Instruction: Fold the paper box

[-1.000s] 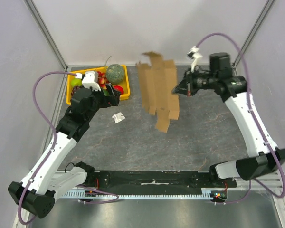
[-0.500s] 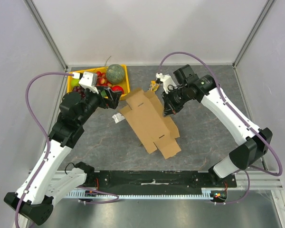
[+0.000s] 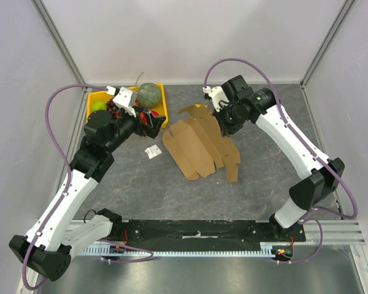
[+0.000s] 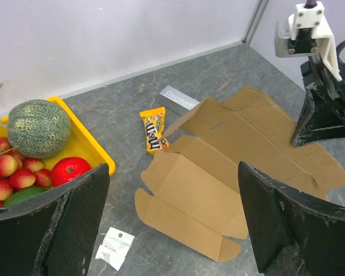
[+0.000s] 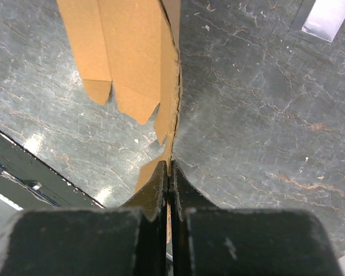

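The paper box [image 3: 199,147] is an unfolded brown cardboard sheet with flaps, held up at a slant over the middle of the table. My right gripper [image 3: 224,125] is shut on the sheet's far right edge. In the right wrist view the two fingers [image 5: 170,168] pinch the thin cardboard edge [image 5: 132,52] between them. In the left wrist view the sheet [image 4: 218,172] lies ahead of and below my left gripper [image 4: 172,168], which is open and empty. From above, that left gripper [image 3: 150,122] hovers left of the sheet, beside the tray.
A yellow tray [image 3: 161,98] holding a melon [image 3: 149,94] and small fruits stands at the back left. A yellow candy packet [image 4: 154,130] and a grey bar [image 4: 178,98] lie behind the sheet. A small white packet [image 3: 152,152] lies to its left.
My right arm has swung the cardboard down from hanging upright in the air to a lower slant, still held above the table. My left arm has shifted slightly toward the tray, still open.
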`<state>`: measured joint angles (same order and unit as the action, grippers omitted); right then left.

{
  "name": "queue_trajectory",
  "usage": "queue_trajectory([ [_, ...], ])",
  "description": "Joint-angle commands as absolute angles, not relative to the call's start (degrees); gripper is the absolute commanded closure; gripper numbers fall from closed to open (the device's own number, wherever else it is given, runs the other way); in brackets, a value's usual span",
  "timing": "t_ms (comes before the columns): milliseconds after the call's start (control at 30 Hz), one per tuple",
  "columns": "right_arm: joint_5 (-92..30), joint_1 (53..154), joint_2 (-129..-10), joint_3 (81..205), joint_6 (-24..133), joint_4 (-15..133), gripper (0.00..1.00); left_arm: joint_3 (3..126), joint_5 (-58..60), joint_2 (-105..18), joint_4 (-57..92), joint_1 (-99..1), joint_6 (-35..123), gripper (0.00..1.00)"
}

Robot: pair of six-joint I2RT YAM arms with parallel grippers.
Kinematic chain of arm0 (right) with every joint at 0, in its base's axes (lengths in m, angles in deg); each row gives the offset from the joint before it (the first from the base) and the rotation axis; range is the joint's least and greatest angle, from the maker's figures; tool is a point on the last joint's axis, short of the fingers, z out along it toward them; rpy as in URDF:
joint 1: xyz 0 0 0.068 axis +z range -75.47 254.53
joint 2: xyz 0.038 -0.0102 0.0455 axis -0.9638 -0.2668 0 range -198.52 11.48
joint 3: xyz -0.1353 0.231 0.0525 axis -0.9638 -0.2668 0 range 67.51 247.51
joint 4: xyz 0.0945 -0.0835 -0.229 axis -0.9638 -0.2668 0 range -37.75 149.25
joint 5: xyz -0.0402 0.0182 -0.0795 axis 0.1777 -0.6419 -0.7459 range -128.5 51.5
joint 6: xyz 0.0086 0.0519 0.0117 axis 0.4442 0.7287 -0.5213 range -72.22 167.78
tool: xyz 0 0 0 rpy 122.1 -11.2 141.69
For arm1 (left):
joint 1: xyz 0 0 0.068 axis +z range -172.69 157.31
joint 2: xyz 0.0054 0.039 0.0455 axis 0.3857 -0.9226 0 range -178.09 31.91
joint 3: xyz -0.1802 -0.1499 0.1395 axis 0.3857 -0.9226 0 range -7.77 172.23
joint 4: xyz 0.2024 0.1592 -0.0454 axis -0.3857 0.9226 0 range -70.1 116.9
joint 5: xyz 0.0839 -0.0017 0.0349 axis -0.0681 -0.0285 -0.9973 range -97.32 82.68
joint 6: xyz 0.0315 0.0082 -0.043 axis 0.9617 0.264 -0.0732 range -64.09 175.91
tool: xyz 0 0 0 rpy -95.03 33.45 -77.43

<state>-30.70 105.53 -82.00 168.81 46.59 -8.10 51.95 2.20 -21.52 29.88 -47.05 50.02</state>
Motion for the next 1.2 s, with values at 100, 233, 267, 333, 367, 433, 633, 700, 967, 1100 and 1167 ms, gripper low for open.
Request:
queue_trajectory([
  [100,-27.8,105.6,-83.8,168.8,42.9,-9.9,1.00,52.5,8.0,-24.0,26.3,-47.0,54.4,0.02],
  [233,-25.4,105.6,-84.8,167.9,42.3,-10.4,1.00,51.5,10.4,-25.1,26.1,-47.0,55.8,0.00],
  [267,-24.8,105.6,-84.9,167.6,42.2,-10.4,1.00,50.9,11.0,-25.1,25.9,-47.1,55.8,0.00],
  [333,-23.6,105.6,-84.9,167.2,41.9,-10.4,1.00,49.4,12.2,-25.0,25.0,-47.1,55.8,0.00],
  [367,-23.0,105.6,-85.0,167.1,41.8,-10.4,1.00,48.7,13.1,-25.1,24.8,-47.1,57.8,0.00],
  [433,-22.0,105.6,-85.0,166.8,41.5,-10.6,1.00,47.3,15.2,-25.3,24.2,-47.0,58.5,0.00],
  [633,-18.5,106.3,-85.2,165.9,40.7,-10.6,1.00,43.0,17.6,-27.2,20.7,-47.1,61.3,0.00],
  [700,-18.2,106.4,-85.2,165.8,40.6,-10.7,1.00,42.5,18.4,-28.1,20.1,-47.0,62.3,0.00],
  [967,-17.8,106.7,-85.0,165.2,40.4,-10.7,1.00,44.2,17.2,-33.1,16.8,-47.1,66.0,0.00],
  [1100,-17.7,106.7,-84.4,165.2,40.3,-10.7,1.00,45.8,14.4,-35.9,16.8,-47.1,68.6,0.01],
  [1167,-17.5,106.7,-84.2,165.1,40.2,-10.7,1.00,46.6,14.2,-37.3,16.8,-47.0,69.5,0.01],
])
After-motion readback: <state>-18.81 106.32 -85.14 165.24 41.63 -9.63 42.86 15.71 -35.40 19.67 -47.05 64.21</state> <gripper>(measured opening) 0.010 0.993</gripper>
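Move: The paper box is a folded-up sheet pinched at its right edge by my right hand. Its far-left end flap lies about 6 cm ahead, 9 cm right and 20 cm below my left hand, and the box's middle some 3 cm back and 14 cm right. The M&M bag is 14 cm ahead and 12 cm right, the white sachet 2 cm back and 4 cm left. From my right hand that flap is 6 cm ahead and 13 cm left, 8 cm lower. I sink my wide-open left hand about 12 cm, easing some 5 cm right and finally a little forward, turning about 15 degrees clockwise and rolling its left side up, to bring the fingers down towards the box's far-left flap. My right hand keeps its pinch on the right edge and takes the box down, back and left, about 3 cm each way. ##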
